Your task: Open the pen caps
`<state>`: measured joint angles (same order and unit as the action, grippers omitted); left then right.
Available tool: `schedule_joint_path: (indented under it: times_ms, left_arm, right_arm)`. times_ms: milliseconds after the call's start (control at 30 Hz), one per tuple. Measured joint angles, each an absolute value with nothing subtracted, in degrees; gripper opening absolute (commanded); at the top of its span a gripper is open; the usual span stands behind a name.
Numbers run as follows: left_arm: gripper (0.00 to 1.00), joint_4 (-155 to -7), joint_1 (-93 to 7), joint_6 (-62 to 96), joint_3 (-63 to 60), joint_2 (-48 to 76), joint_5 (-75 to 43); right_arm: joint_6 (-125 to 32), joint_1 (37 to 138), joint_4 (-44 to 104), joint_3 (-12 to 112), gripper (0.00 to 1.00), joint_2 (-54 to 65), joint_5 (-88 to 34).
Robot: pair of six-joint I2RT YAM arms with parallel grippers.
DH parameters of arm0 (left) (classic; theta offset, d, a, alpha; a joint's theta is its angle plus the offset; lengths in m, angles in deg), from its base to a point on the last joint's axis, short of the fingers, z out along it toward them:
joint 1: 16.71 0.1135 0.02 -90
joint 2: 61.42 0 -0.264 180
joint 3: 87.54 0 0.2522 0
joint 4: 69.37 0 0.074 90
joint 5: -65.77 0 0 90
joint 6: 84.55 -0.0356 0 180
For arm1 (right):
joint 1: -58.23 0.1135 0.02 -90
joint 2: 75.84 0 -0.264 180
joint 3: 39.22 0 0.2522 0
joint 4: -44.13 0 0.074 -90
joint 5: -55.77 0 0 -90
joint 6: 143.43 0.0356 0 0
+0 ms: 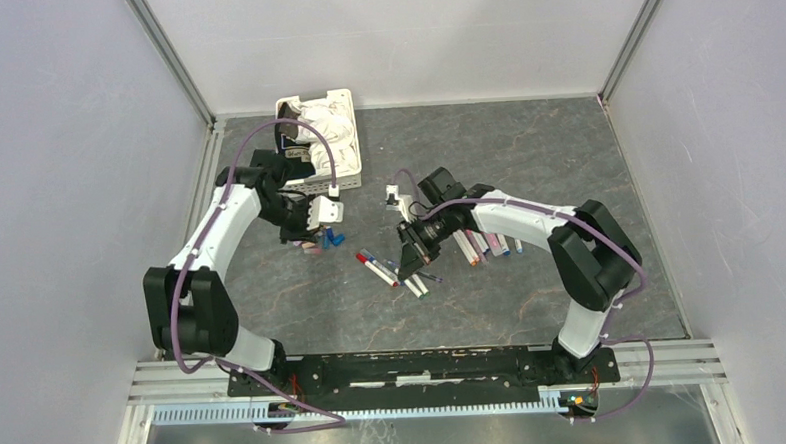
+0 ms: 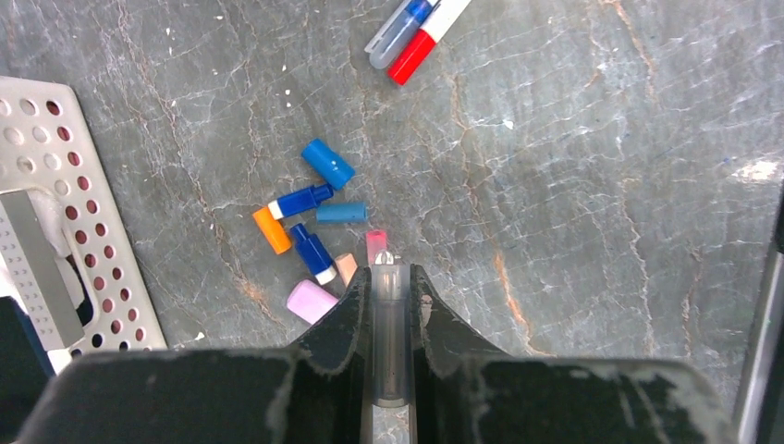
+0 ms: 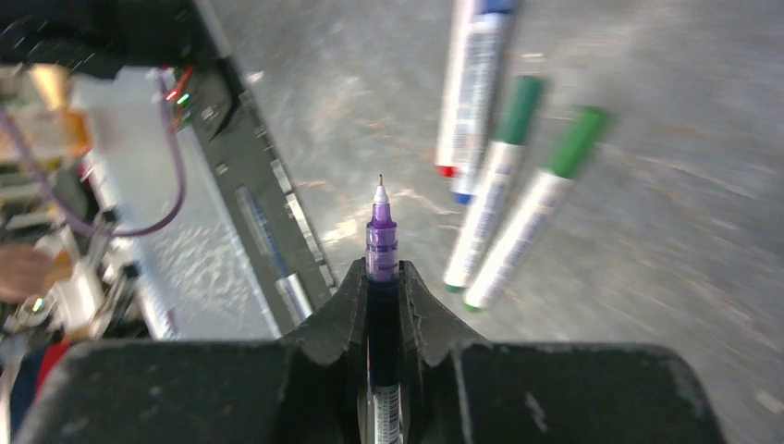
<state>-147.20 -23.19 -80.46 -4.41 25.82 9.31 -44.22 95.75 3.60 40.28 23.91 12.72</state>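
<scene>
My left gripper (image 2: 389, 277) is shut on a grey see-through pen cap (image 2: 389, 333), held lengthwise between its fingers well above the table. Below it lie loose pen caps: a blue one (image 2: 327, 164), an orange one (image 2: 272, 229), a lilac one (image 2: 312, 301), a red one (image 2: 376, 245) and several more. My right gripper (image 3: 383, 273) is shut on a purple pen (image 3: 381, 240) whose bare tip points away from me, held above the table. Beyond it lie two green-ended pens (image 3: 504, 176) and a red-and-blue-ended pair (image 3: 471, 92). From above, the left gripper (image 1: 321, 230) and right gripper (image 1: 409, 259) hang apart.
A white perforated basket (image 1: 351, 154) with white cloth in it stands at the back left, its wall (image 2: 55, 185) close to the cap pile. More pens lie mid-table (image 1: 378, 269) and under the right arm (image 1: 490, 244). Grey walls enclose the table.
</scene>
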Motion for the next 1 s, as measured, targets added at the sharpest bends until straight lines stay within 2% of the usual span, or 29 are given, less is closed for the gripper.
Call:
schedule_joint_path:
  times_ms: [267,333,467,533,733,1000]
  left_arm:
    - [0.09,-138.1,-23.1,-71.7,-5.0,36.0,12.5]
    - [0.13,-136.6,-23.1,-70.5,-5.6,37.8,13.6]
    - [0.27,-135.4,-23.2,-69.2,-5.7,39.9,15.0]
    - [0.3,-135.0,-23.2,-68.7,-5.7,40.8,15.4]
    - [0.34,-133.5,-23.3,-67.5,-5.7,44.0,15.3]
    - [0.44,-133.0,-23.6,-65.2,-5.3,45.5,14.9]
  right_arm:
    - [-43.1,85.3,3.6,37.2,0.0,17.0,-9.2]
    - [-42.6,83.7,4.3,35.5,0.0,15.4,-15.1]
    - [-42.5,83.2,6.5,33.1,0.0,14.5,-25.1]
    - [-42.5,83.2,8.1,32.0,0.0,14.5,-28.9]
    - [-42.3,83.2,13.1,29.0,0.0,14.6,-35.9]
    - [-42.3,83.2,17.3,27.1,0.0,16.8,-39.9]
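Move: The left hand holds the clear cap. Its drop place is bare table about 4 cm to the right, level fore-and-aft and some 11 cm below. The loose blue cap lies 5 cm ahead and 5 cm right, the red cap 2 cm ahead and 1 cm left, both at table height. The right hand holds the purple pen. The pen row is about 13 cm ahead, 19 cm right and 9 cm down; its orange pen is 12 cm ahead and 14 cm right. Sink the left gripper about 9 cm beside the loose caps, easing forward and right a little, and open the fingers over the second half of the descent to let go of the clear cap. Meanwhile swing the right gripper right and forward, some 22 cm in all, and down 6 cm over the pen row, turning it clockwise until the fingers point forward and down, keeping the purple pen pinched. ##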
